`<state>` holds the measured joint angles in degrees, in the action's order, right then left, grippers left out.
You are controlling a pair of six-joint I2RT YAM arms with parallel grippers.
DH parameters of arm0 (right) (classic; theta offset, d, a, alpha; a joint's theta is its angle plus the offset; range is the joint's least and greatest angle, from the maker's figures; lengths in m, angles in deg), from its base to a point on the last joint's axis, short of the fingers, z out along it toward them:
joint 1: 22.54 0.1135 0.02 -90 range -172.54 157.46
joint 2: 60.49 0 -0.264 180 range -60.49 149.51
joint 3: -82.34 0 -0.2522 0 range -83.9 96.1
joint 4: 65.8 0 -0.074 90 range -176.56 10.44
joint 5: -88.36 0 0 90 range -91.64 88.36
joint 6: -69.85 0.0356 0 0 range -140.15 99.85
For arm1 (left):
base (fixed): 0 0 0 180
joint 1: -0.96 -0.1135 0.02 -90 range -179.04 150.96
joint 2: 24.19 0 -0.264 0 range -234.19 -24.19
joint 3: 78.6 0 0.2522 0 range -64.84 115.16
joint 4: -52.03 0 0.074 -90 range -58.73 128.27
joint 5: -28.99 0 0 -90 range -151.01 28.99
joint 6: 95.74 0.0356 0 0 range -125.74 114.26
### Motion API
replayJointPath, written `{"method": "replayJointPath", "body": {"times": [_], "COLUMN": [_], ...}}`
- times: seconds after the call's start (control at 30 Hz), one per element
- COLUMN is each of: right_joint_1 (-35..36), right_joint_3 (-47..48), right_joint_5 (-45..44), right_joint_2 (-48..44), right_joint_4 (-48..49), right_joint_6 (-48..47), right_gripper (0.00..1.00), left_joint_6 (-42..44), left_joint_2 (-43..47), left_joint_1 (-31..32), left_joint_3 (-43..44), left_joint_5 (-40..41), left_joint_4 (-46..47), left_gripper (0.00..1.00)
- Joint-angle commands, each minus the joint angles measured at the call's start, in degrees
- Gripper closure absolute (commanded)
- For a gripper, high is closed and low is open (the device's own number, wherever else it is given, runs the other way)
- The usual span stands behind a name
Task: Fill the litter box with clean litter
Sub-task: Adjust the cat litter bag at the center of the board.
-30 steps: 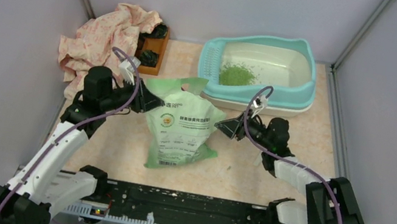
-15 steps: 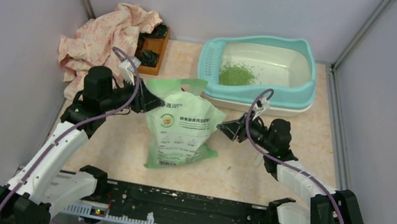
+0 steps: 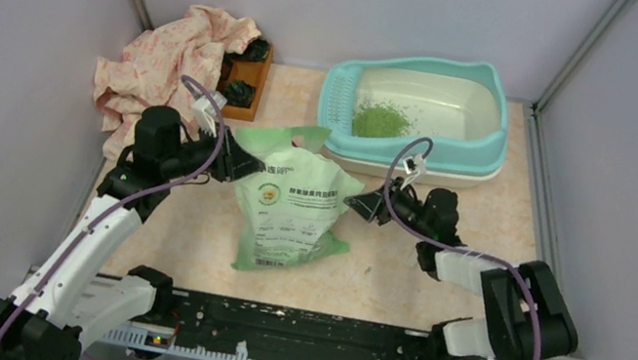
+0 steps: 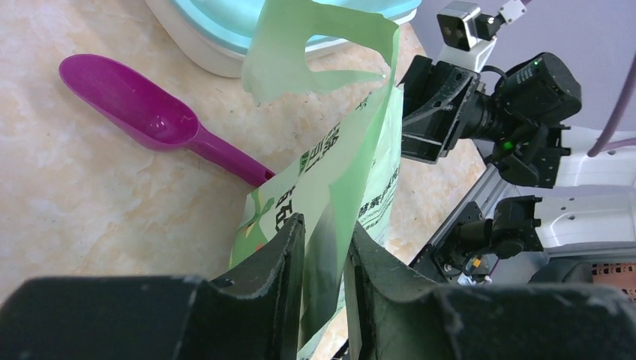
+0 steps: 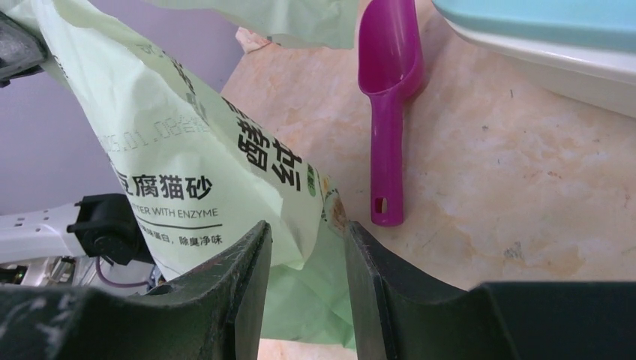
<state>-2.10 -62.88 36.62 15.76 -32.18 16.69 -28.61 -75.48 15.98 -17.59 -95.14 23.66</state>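
Note:
The litter box (image 3: 491, 146) stands at the back right, teal-rimmed with a cream basin. A small pile of green clean litter (image 3: 379, 118) lies by its perforated end. Its rim also shows in the left wrist view (image 4: 225, 15) and the right wrist view (image 5: 540, 22). A pale green printed bag (image 3: 289, 204) sits mid-table with its torn top raised. My left gripper (image 3: 250, 166) (image 4: 326, 225) is shut on a fold at the bag's left edge. My right gripper (image 3: 356, 204) (image 5: 307, 229) is part open at the bag's right corner.
A purple scoop (image 4: 150, 116) (image 5: 390, 75) lies on the table between the bag and the litter box, hidden under the bag's flap from above. A floral cloth (image 3: 167, 64) and a small wooden tray (image 3: 252, 89) sit at the back left. Grey walls close in three sides.
The right arm's elbow and lower link have swung inward to the left, while its gripper stays at the bag's corner. The left arm and the bag have not moved.

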Motion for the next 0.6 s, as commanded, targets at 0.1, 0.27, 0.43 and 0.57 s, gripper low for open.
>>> {"method": "replayJointPath", "body": {"times": [0.1,0.27,0.43,0.57], "right_joint_1": [1.66,2.4,4.02,4.02], "right_joint_3": [1.39,2.26,2.59,0.9], "right_joint_5": [5.54,8.85,7.68,6.07], "right_joint_2": [11.62,22.13,21.24,13.58], "right_joint_4": [28.79,50.41,51.19,46.17], "right_joint_6": [9.8,19.81,18.81,16.58], "right_gripper": [0.59,0.7,1.0,1.0], "left_joint_6": [0.28,0.46,1.64,3.13], "left_joint_2": [0.31,0.32,0.17,0.57], "left_joint_1": [0.43,0.44,0.44,0.38], "left_joint_3": [2.66,3.15,4.5,6.04], "left_joint_5": [-2.01,-2.82,-2.58,-0.98], "left_joint_4": [0.28,0.25,-0.82,-2.49], "left_gripper": [0.69,0.69,0.69,0.69]}}
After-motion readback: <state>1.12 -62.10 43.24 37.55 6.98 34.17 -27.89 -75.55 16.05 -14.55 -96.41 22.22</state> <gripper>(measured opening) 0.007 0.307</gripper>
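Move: The right hand, empty and open, points at the cat litter bag's upper right edge, about 4 cm to its left and level with it fore-and-aft and in height. The scoop lies behind the bag, roughly 16 cm left, 8 cm farther out and 14 cm below the right hand; the litter box is about 21 cm ahead, 10 cm right and 9 cm lower. From the left hand, already holding the bag's other side, that edge is some 21 cm right and 9 cm lower. The right fingers close fully on the bag's upper right edge and pinch the film, after the hand slides about 4 cm left into it, swinging counter-clockwise and tipping its fingertips up, some 15 degrees in all. Both hands then rise between 1 and 2 cm, the left keeping its hold on the bag's opposite side. ##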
